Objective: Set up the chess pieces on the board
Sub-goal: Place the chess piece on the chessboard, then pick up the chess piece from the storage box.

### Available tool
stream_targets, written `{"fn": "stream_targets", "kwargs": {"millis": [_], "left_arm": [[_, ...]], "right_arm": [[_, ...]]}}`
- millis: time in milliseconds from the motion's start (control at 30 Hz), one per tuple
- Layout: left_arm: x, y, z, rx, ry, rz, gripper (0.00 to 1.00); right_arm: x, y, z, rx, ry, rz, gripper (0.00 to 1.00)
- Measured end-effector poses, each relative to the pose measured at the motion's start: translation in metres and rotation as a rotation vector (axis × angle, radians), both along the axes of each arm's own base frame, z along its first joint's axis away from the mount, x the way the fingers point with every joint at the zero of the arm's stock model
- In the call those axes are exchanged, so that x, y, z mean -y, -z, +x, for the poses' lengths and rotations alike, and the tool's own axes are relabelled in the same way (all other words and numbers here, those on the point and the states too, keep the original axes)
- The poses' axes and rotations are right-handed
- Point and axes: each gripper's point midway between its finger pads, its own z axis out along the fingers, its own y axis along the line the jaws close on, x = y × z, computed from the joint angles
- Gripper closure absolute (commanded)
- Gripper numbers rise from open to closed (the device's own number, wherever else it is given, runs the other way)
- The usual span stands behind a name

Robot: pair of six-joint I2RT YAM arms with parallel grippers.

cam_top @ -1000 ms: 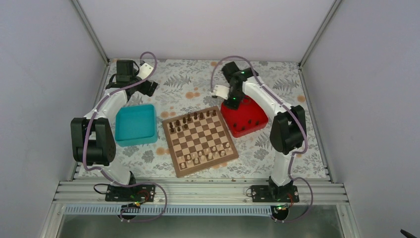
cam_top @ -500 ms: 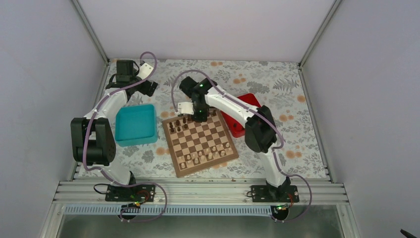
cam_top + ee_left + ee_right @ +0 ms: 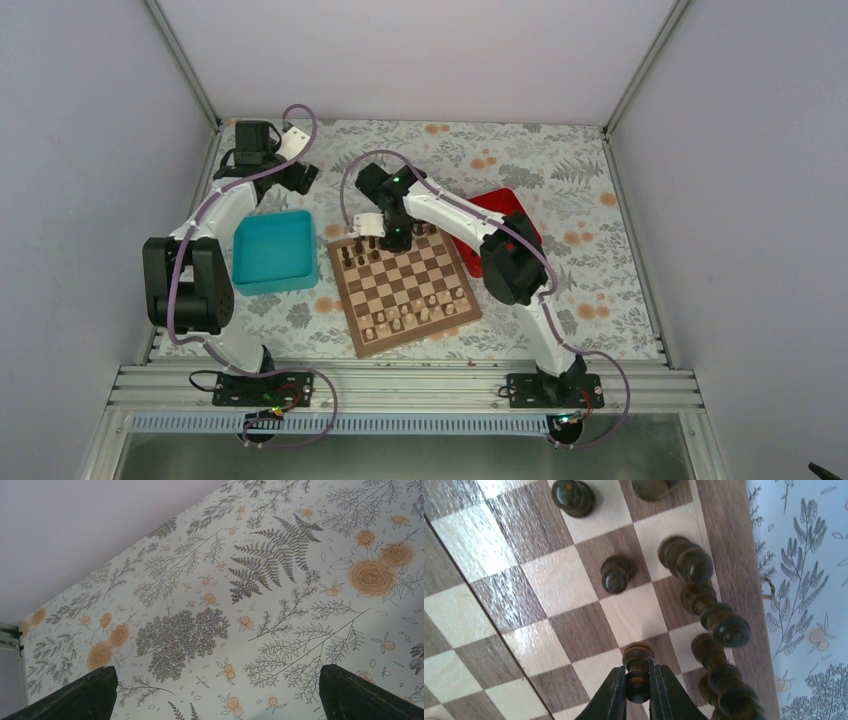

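Note:
The board (image 3: pixel 412 276) lies in the middle of the table, with dark chess pieces (image 3: pixel 372 245) along its far rows and pale ones along the near rows. My right gripper (image 3: pixel 395 238) hangs over the far left part of the board. In the right wrist view it (image 3: pixel 638 681) is shut on a dark pawn (image 3: pixel 638 656), held just above the squares (image 3: pixel 559 580). A tall dark piece (image 3: pixel 688 560) and others (image 3: pixel 720 621) stand close to its right. My left gripper (image 3: pixel 220 695) (image 3: pixel 300 178) is open over bare floral cloth, far left of the board.
A teal tray (image 3: pixel 272 250) sits left of the board, and a red tray (image 3: pixel 505 212) right of it, partly behind the right arm. Another dark pawn (image 3: pixel 616 575) stands one square beyond the held one. The board's tan edge (image 3: pixel 734 555) borders the floral cloth.
My right arm has swung left from the red tray to the board's far rows, carrying the dark pawn. The left arm has not moved.

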Motion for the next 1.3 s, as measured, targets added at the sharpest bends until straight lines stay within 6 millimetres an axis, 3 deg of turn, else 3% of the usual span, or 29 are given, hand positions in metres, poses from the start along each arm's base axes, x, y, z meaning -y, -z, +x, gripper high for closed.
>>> {"fn": "stream_targets", "kwargs": {"millis": [533, 833, 1033, 1167, 1300], "left_arm": [[0.0, 0.0, 0.0, 0.0, 0.0, 0.0, 0.0], [0.0, 0.001, 0.0, -0.002, 0.0, 0.0, 0.0], [0.0, 0.001, 0.0, -0.002, 0.0, 0.0, 0.0], [0.0, 0.001, 0.0, -0.002, 0.0, 0.0, 0.0], [0.0, 0.0, 0.0, 0.001, 0.0, -0.001, 0.0]], "right_arm": [[-0.017, 0.016, -0.003, -0.001, -0.027, 0.006, 0.87], [-0.019, 0.015, -0.001, 0.003, -0.029, 0.009, 0.71], [-0.018, 0.009, 0.002, 0.021, -0.023, 0.007, 0.68], [-0.009, -0.016, 0.006, 0.048, 0.003, 0.018, 0.64], [0.015, -0.082, 0.019, 0.144, 0.07, 0.104, 0.59]]}}
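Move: The empty light square for the dark pawn pinched in the right fingers lies about 2 cm to that hand's left, level fore and aft, and some 4 cm below it. The last placed dark pawn stands 3 cm left of that square and 1 cm nearer; a tall back-row piece stands 3 cm beyond it. The red box is centred some 22 cm to the right and 3 cm ahead of the hand. From the left hand, the square is roughly 16 cm back, 16 cm right and 15 cm below. The dark pawn, still pinched in the right fingers, is eased about 2 cm left towards the last placed pawn while sinking nearly as much onto its square. The fingers then open partway and let go; the hand lifts away, slowly and then fast, about 10 cm, swinging right towards the red box and a little forward with a slight tilt. ##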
